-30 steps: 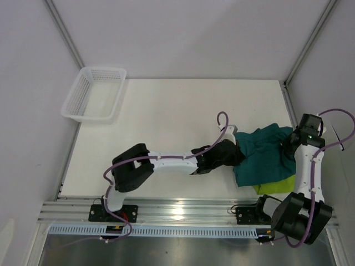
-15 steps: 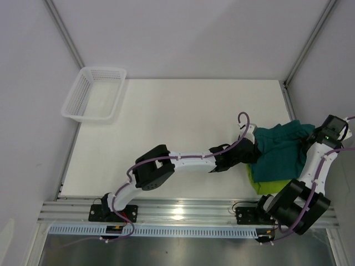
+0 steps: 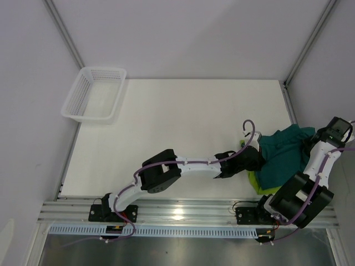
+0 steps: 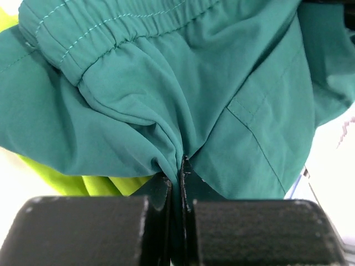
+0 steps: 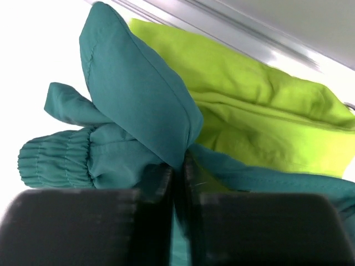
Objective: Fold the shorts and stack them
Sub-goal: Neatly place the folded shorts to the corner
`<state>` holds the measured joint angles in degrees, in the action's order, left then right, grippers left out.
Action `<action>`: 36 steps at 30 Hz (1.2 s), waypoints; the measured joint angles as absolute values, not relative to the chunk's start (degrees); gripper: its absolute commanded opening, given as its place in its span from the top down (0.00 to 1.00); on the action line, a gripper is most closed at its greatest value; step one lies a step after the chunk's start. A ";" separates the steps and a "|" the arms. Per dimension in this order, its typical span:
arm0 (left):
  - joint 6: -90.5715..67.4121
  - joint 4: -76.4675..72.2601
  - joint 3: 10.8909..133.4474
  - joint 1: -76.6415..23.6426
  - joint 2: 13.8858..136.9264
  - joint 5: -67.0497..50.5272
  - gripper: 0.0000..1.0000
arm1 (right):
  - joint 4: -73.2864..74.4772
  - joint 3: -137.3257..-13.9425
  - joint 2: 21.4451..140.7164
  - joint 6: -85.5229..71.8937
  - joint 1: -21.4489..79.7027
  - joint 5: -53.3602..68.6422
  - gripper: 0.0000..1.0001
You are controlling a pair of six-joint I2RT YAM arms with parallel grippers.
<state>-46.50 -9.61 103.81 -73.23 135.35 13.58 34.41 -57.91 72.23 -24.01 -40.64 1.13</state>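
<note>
The dark teal shorts (image 3: 284, 158) hang between my grippers at the table's right edge, over the lime green shorts (image 3: 256, 181), of which only a strip shows at the near left. My left gripper (image 3: 259, 160) is shut on the teal fabric (image 4: 183, 94) at its left side, with green cloth (image 4: 102, 185) showing underneath. My right gripper (image 3: 310, 145) is shut on the teal shorts (image 5: 138, 94) at their right side, and the green pair (image 5: 266, 116) fills the view behind them.
A white mesh basket (image 3: 94, 94) stands at the far left corner of the table (image 3: 177, 127). The right wall post (image 3: 288, 100) and the table's right edge run close beside the right arm. The metal rail (image 3: 183, 213) runs along the near edge.
Both grippers have carried the teal shorts to the right, toward the table's right edge, over the green pair. The left arm has stretched further out; the right gripper moved out to the right.
</note>
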 measured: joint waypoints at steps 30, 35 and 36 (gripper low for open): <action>-50.52 -12.69 70.17 -63.18 110.74 9.08 0.01 | 14.52 -44.84 63.20 -32.03 -42.26 36.05 0.00; -50.43 -14.87 62.78 -62.72 104.97 7.60 0.01 | 3.92 -34.72 58.35 -40.03 -37.56 47.53 0.01; -50.41 -15.40 60.97 -62.41 103.70 7.46 0.01 | 1.85 -33.43 57.04 -41.32 -36.32 49.12 0.01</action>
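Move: Both hands still pinch the teal shorts over the lime shorts, whose middle lies about 7 cm to the right of the left hand, 2 cm back and some 6 cm below. The middle of the teal shorts is roughly 10 cm right and 1 cm ahead of the left hand, 3 cm lower. From the right hand, the lime shorts lie about 8 cm back, 13 cm left and 11 cm below; the teal middle, 5 cm back, 10 cm left and 8 cm below. Both hands open while dipping, releasing the teal shorts over the lime shorts, then sweep some 15 cm left. ##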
